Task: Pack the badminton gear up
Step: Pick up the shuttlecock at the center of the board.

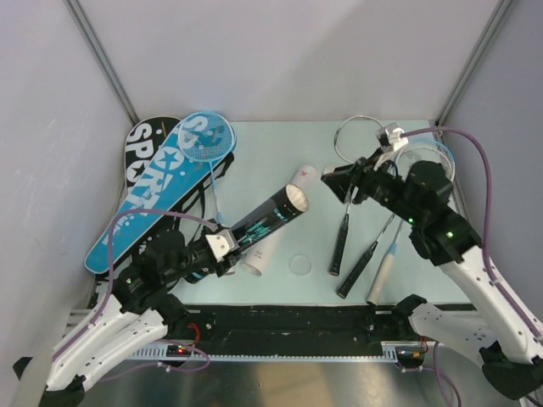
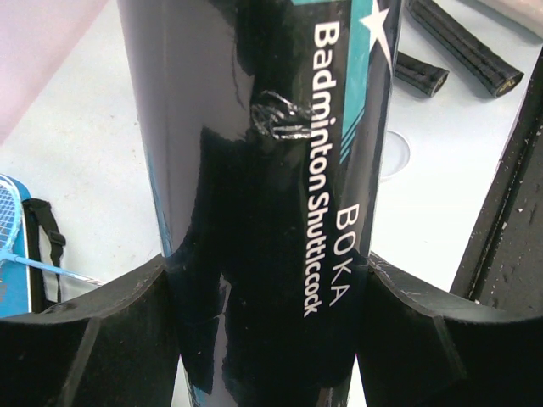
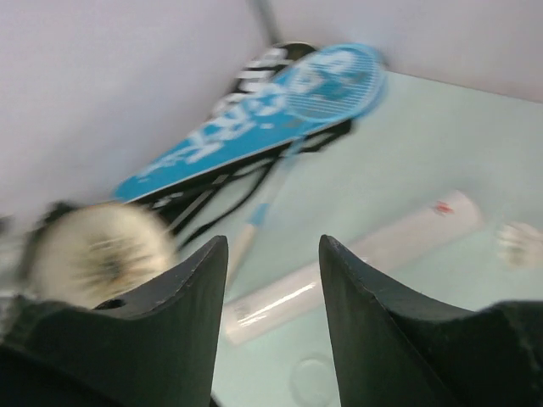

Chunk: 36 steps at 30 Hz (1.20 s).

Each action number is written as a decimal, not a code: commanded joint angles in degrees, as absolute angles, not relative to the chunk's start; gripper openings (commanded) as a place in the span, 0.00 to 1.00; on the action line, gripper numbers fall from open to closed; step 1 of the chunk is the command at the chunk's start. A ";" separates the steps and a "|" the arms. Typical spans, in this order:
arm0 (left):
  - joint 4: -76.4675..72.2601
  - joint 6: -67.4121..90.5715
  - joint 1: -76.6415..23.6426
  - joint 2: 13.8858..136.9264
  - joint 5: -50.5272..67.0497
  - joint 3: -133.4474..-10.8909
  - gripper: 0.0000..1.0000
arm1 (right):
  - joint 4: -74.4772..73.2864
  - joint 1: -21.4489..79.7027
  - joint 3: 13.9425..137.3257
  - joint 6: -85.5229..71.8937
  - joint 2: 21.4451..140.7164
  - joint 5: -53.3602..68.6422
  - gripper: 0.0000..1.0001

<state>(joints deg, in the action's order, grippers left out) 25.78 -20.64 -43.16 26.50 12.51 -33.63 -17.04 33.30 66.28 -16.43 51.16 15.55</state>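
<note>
My left gripper [image 1: 222, 246] [image 2: 267, 271] is shut on the lower end of the black teal-printed tube [image 1: 271, 219] [image 2: 254, 170]. The tube is lifted and tilted, its open mouth up and to the right. My right gripper [image 1: 329, 180] [image 3: 273, 246] hovers just right of that mouth, open with nothing between its fingers. The blurred mouth of the black tube shows left of its left finger. The white tube [image 1: 259, 254] [image 3: 356, 263] lies on the table beneath. A blue racket [image 1: 206, 136] rests on the blue cover [image 1: 148, 208], which overlaps the black cover [image 1: 146, 140].
Silver rackets [image 1: 361, 140] lie at the back right, their dark handles [image 1: 339, 242] [image 2: 462, 34] pointing toward me. A clear round lid [image 1: 299, 264] lies mid-table. A small white blurred thing [image 3: 517, 243] sits right of the white tube. Grey walls close in the table.
</note>
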 commanded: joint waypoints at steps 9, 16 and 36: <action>20.48 -19.10 -43.10 19.12 10.03 -34.21 0.41 | -6.55 29.67 63.46 -5.47 76.57 -21.17 0.52; 19.56 -17.75 -43.11 18.74 8.95 -34.37 0.41 | 0.23 27.58 64.38 -1.18 90.44 -25.71 0.51; 19.02 -17.27 -43.07 17.71 8.23 -34.06 0.41 | -4.93 29.41 83.44 5.65 116.41 -37.70 0.55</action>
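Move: Ahead of the right hand by about 34 cm, 6 cm to its right and some 37 cm below lies the shuttlecock. The white tube's middle is about 18 cm ahead and 11 cm left of that hand; the black-handled racket's is 26 cm ahead and 11 cm right, both at table height. The black tube's open end is 5 cm back, 7 cm left and 5 cm lower. From the left hand the shuttlecock is about 41 cm ahead, 31 cm right, 18 cm below. Swooping down and forward, the right hand drops about 30 cm and reaches 26 cm towards the shuttlecock, drifting right, then levels off low and still edges forward. It swings clockwise from aiming left-forward to nearly straight ahead, tipping down some 30 degrees, fingers staying half open. The left hand keeps its grip on the black tube, lifting it about 3 cm early on, then holds. ##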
